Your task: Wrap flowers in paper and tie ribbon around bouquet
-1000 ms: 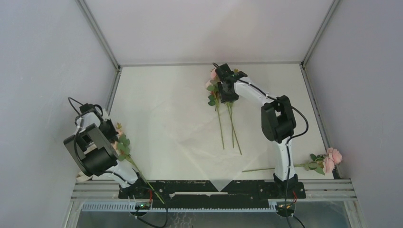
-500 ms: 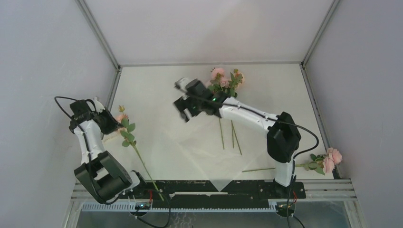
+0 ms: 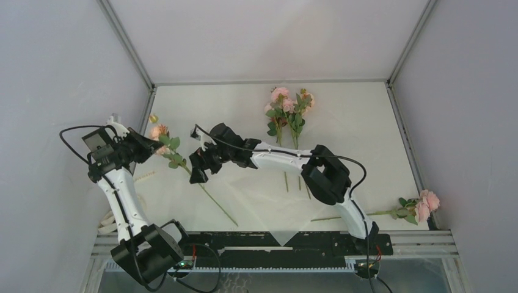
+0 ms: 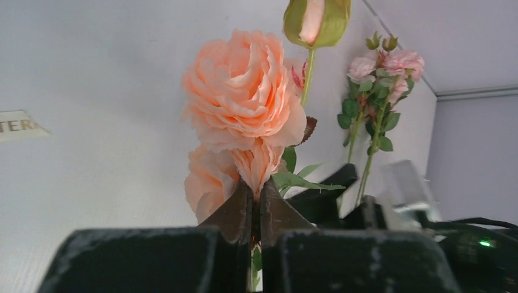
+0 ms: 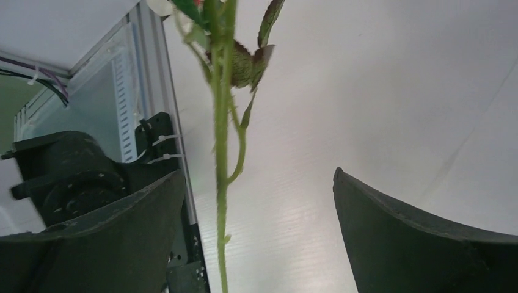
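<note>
My left gripper (image 3: 148, 145) is shut on a pink rose sprig (image 3: 161, 132) just under its bloom (image 4: 244, 104), with a green bud (image 4: 316, 21) above. The sprig's long stem (image 3: 215, 204) slants down over the paper (image 3: 269, 207), a thin translucent sheet spread on the table. My right gripper (image 3: 196, 174) is wide open around that stem (image 5: 221, 183), which runs closer to one finger (image 5: 110, 244) and touches neither. Three more flowers (image 3: 287, 110) lie at the back on the sheet. A further sprig (image 3: 421, 204) lies at the right edge. A cream strip (image 3: 144, 176), likely the ribbon, lies by the left arm.
Grey walls close in the white table (image 3: 354, 116) on three sides. A black rail (image 3: 281, 241) holding the arm bases runs along the near edge. The right arm (image 3: 324, 174) stretches leftward across the sheet.
The right gripper left the back flowers, swept left to the held sprig's stem and opened wide. The left gripper closed on the sprig and carried it up and toward the middle.
</note>
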Robot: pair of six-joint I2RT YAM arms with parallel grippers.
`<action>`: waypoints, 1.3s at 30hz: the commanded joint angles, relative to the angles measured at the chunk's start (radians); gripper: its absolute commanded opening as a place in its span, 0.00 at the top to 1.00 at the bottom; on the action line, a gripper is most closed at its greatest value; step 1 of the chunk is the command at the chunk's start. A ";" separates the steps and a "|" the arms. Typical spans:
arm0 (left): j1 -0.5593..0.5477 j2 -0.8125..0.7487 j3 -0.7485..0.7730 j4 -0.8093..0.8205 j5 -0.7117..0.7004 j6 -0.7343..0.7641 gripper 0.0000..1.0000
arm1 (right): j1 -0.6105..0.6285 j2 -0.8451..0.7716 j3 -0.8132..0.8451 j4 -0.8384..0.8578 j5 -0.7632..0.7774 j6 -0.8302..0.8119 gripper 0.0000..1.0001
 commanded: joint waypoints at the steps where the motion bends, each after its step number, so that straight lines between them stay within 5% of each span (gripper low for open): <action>1: -0.022 0.001 0.039 0.036 0.058 -0.070 1.00 | 0.019 0.056 0.095 0.043 -0.007 0.030 0.06; 4: -0.023 0.000 0.045 0.036 0.038 -0.066 1.00 | 0.024 0.074 0.100 0.047 -0.060 0.039 0.43; 7: -0.022 0.007 0.061 0.034 0.026 -0.070 1.00 | 0.024 0.073 0.114 0.028 -0.080 0.030 0.94; 8: -0.022 0.009 0.066 0.033 0.021 -0.071 1.00 | 0.023 0.067 0.118 0.017 -0.087 0.028 1.00; 21: -0.115 0.009 0.065 0.083 -0.061 -0.059 1.00 | -0.113 -0.134 -0.100 0.193 -0.092 0.136 1.00; 22: -0.138 0.019 0.070 0.090 -0.056 -0.048 0.95 | -0.125 -0.149 -0.110 0.190 -0.089 0.136 1.00; 24: -0.192 0.052 0.103 0.071 -0.061 -0.007 0.51 | -0.158 -0.194 -0.142 0.179 -0.074 0.144 1.00; 27: -0.259 0.101 0.142 0.057 -0.095 0.038 0.13 | -0.231 -0.305 -0.212 0.133 0.023 0.143 1.00; 34: -0.460 0.245 0.126 0.079 -0.441 0.199 0.15 | -0.383 -0.392 -0.316 -0.184 0.580 -0.038 1.00; 39: -0.537 0.321 0.125 0.091 -0.449 0.203 0.16 | -0.455 -0.288 -0.277 -0.273 0.688 -0.033 0.98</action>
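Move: The peach flower's stem, still pinched by the left hand just below the bloom, hangs between the right hand's open fingers, roughly 3 cm below that hand, 1 cm to its left and 1 cm back. Its bloom is some 5 cm ahead of the left hand; the right hand's spot on the stem lies about 10 cm right, 7 cm back and 9 cm below the left. The laid flowers are about 20 cm ahead, 31 cm right and 10 cm below the right hand. The peach flower's stem is taken over as the right hand sinks about 3 cm and shuts on it, the left keeping its pinch. The right then carries it rightwards and forward, about 25 and 20 cm, towards the laid flowers, rising before a slight final dip and turning some 50 degrees clockwise. As it leaves, the left opens wide and follows 5 to 7 cm forward and right, then sinks. ##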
